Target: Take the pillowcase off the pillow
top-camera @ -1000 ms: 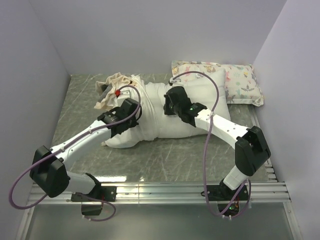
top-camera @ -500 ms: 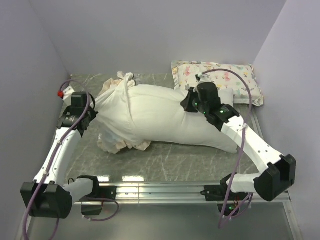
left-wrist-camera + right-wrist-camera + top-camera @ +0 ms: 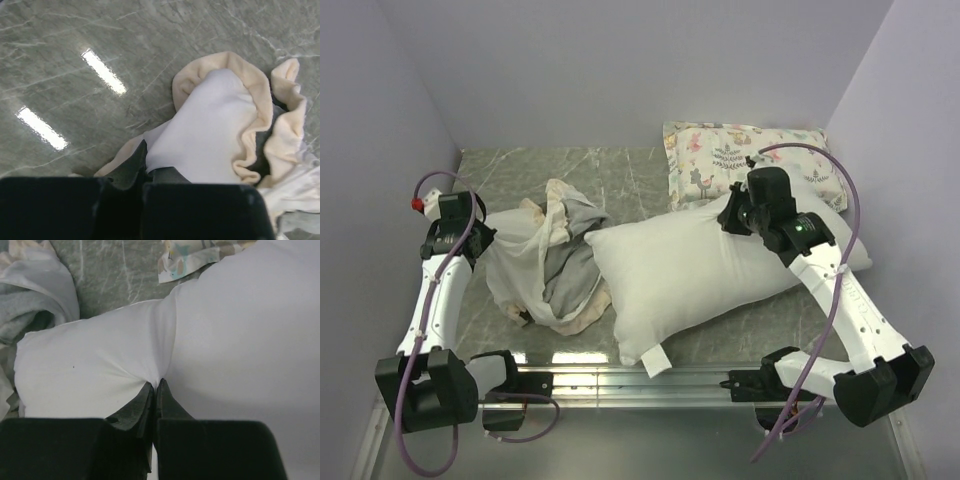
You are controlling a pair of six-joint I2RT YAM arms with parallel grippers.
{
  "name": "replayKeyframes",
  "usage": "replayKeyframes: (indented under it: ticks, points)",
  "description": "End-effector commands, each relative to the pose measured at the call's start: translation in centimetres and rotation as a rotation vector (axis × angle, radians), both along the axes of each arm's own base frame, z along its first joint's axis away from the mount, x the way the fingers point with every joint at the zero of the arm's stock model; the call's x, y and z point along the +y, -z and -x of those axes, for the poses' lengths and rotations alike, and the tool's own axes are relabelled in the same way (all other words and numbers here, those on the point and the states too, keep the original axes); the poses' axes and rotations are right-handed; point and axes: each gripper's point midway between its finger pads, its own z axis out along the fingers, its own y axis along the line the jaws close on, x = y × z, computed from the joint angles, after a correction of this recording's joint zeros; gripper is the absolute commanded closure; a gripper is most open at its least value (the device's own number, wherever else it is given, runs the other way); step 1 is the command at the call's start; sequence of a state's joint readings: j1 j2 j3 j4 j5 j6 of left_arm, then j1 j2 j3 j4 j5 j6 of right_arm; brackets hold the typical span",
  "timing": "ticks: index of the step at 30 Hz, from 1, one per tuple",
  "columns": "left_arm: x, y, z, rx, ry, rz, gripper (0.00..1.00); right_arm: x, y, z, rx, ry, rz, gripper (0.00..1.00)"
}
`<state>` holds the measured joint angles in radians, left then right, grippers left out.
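The bare white pillow [image 3: 690,270] lies slantwise across the middle of the table, also filling the right wrist view [image 3: 240,340]. My right gripper [image 3: 732,216] [image 3: 156,383] is shut, pinching a fold of the pillow's fabric near the middle of its length. The pillowcase [image 3: 548,265] is off the pillow, a loose grey and cream heap to its left, touching the pillow's left corner. My left gripper [image 3: 485,240] [image 3: 145,161] is shut on the pillowcase's white fabric [image 3: 210,130], the ruffled cream edging [image 3: 250,100] curling beyond it.
A small animal-print pillow [image 3: 720,160] [image 3: 192,255] lies at the back right, partly under the white pillow's far end. Purple walls close in left, right and back. A metal rail [image 3: 650,380] runs along the near edge.
The pillowcase has slid off the pillow, pulled left by my left gripper, and collapsed into a heap. The pillow now lies bare, held near its middle.
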<state>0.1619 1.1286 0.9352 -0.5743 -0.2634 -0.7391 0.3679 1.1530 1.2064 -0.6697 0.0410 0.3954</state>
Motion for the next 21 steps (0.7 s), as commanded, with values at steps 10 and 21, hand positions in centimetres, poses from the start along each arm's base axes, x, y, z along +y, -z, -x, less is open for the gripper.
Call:
replayKeyframes:
  ticks: [10,21]
  points:
    - [3.7,-1.7,-0.5,-0.097,-0.113,0.084,1.0,-1.2,-17.6,0.0,-0.433,0.052,-0.145,1.0]
    - [7.0,-5.8,1.6,-0.199,-0.194,0.052,0.99,1.7,-16.0,-1.9,-0.368,-0.057,-0.162,1.0]
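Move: The freed pillowcase, already pinched by the left gripper, lies with its middle about 10 cm to that gripper's right, 4 cm back and 14 cm below. The right gripper already holds the pillow by its top cover; the pillow's middle is roughly 6 cm back, 1 cm to the left and 11 cm below. From the right gripper, the floral pillow is some 17 cm ahead, 9 cm right and 18 cm below, and the pillowcase 39 cm left, 4 cm back, 22 cm below. Lift the right gripper nearly straight up by about 14 cm, keeping its pinch on the pillow's top cover and letting the fingertips tip upward some 15 degrees. Shortly after the lift starts, carry the left gripper about 6 cm to the left and slightly back, fingers still shut on the pillowcase, turning counter-clockwise, to draw the cloth away from the pillow. ##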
